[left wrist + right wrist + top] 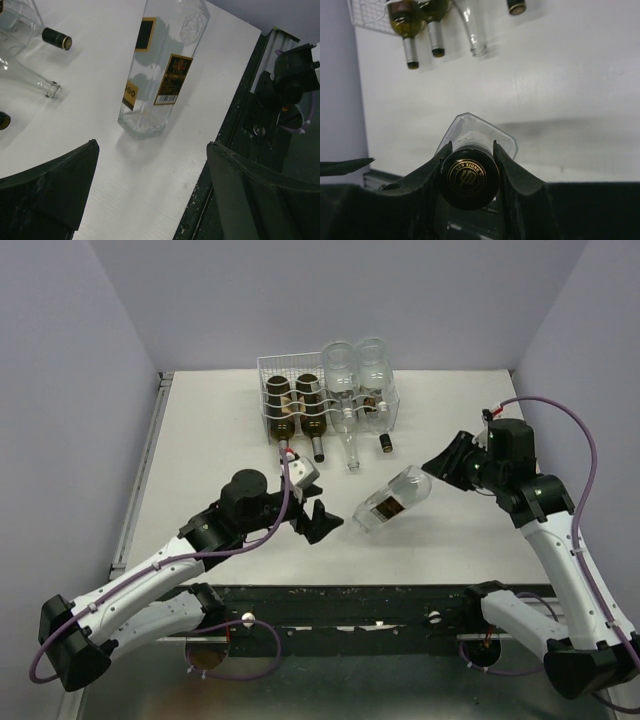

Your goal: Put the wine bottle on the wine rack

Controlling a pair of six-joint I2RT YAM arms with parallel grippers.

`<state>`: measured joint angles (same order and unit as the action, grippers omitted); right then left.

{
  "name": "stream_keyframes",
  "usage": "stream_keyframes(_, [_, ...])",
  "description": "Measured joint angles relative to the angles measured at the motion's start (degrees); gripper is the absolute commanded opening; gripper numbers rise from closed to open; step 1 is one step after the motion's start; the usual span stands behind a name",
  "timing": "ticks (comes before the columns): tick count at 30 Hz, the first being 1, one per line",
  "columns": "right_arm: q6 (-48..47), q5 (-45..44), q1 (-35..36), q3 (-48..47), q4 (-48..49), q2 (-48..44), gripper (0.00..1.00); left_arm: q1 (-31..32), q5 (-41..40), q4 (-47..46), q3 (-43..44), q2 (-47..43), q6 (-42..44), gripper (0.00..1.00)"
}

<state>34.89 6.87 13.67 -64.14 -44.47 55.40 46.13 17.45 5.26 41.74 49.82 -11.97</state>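
A clear wine bottle (pixel 392 500) with black-and-gold labels slants across the middle of the table, its base pointing at the left arm. My right gripper (pixel 432 468) is shut on its neck, and the black cap (pixel 470 177) sits between the fingers in the right wrist view. The bottle's base (pixel 145 125) hangs clear of the table. A short way in front of that base my left gripper (pixel 152 145) stands open and holds nothing. The white wire wine rack (pixel 270 390) stands at the back of the table.
Several bottles lie in the rack, two dark green ones (pixel 298 405) on the left and clear ones (pixel 350 390) on the right, necks pointing toward me. The table's dark front edge (pixel 220 150) runs nearer to me than the left gripper.
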Motion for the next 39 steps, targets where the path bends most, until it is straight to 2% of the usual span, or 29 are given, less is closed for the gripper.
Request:
stream_keyframes(5, [6.16,10.56,1.11,5.55,4.31,-2.73,0.01,4.22,-0.66,-4.42,-1.36,1.01,2.75,0.99])
stream_keyframes(9, [7.96,18.78,1.64,8.55,12.02,-3.32,0.01,5.51,-0.79,-5.11,-0.76,2.89,4.59,0.99])
stream_keyframes(13, [7.96,26.03,1.66,10.21,19.78,-2.58,0.01,5.64,-0.04,-2.12,0.94,4.02,6.51,0.99])
stream_keyframes(27, [8.15,42.80,1.75,10.58,35.41,-2.10,0.01,5.75,1.73,6.40,2.62,2.99,13.99,0.99])
stream_keyframes(32, [10.64,45.31,1.75,11.65,41.92,-2.21,0.01,5.75,2.75,7.15,2.62,2.16,14.67,0.69])
stream_keyframes(36, [10.97,45.44,1.66,12.68,44.26,-2.32,0.01,5.73,2.47,7.82,2.62,2.16,14.47,0.41])
stream_keyframes(37, [11.08,45.44,1.64,12.76,44.50,-2.36,0.01,5.57,2.62,7.85,2.73,2.16,14.49,0.28])
stream_keyframes(38, [11.17,45.57,1.62,12.79,44.50,-2.49,0.01,5.73,2.64,8.07,2.89,2.19,14.56,0.11])
stream_keyframes(39, [11.15,45.55,1.62,12.81,44.50,-2.71,0.01,5.75,2.73,8.15,2.97,2.19,14.75,0.00])
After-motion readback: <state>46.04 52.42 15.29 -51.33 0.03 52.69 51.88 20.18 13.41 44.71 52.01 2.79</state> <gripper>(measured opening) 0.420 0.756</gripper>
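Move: The right hand already holds the clear wine bottle by its neck in mid-air; the bottle's middle is about 9 cm left, 6 cm back and 4 cm below. The left gripper, open, is some 27 cm left, 12 cm back and slightly below the right hand. From the left hand the bottle's middle lies about 18 cm right, 6 cm ahead and level; the wine rack stands 40 cm straight ahead, a racked clear bottle's neck 20 cm ahead and 7 cm right, both roughly 13 cm lower. Leftward and upward, with some drawing back, the right hand swings the held bottle about 15 cm in all towards the left gripper, turning counter-clockwise some 40 degrees and rolling its left side up. The left hand makes only small shifts back, right and slightly down, tilting a little, and then closes partway to pinch the bottle's sides near its base. ##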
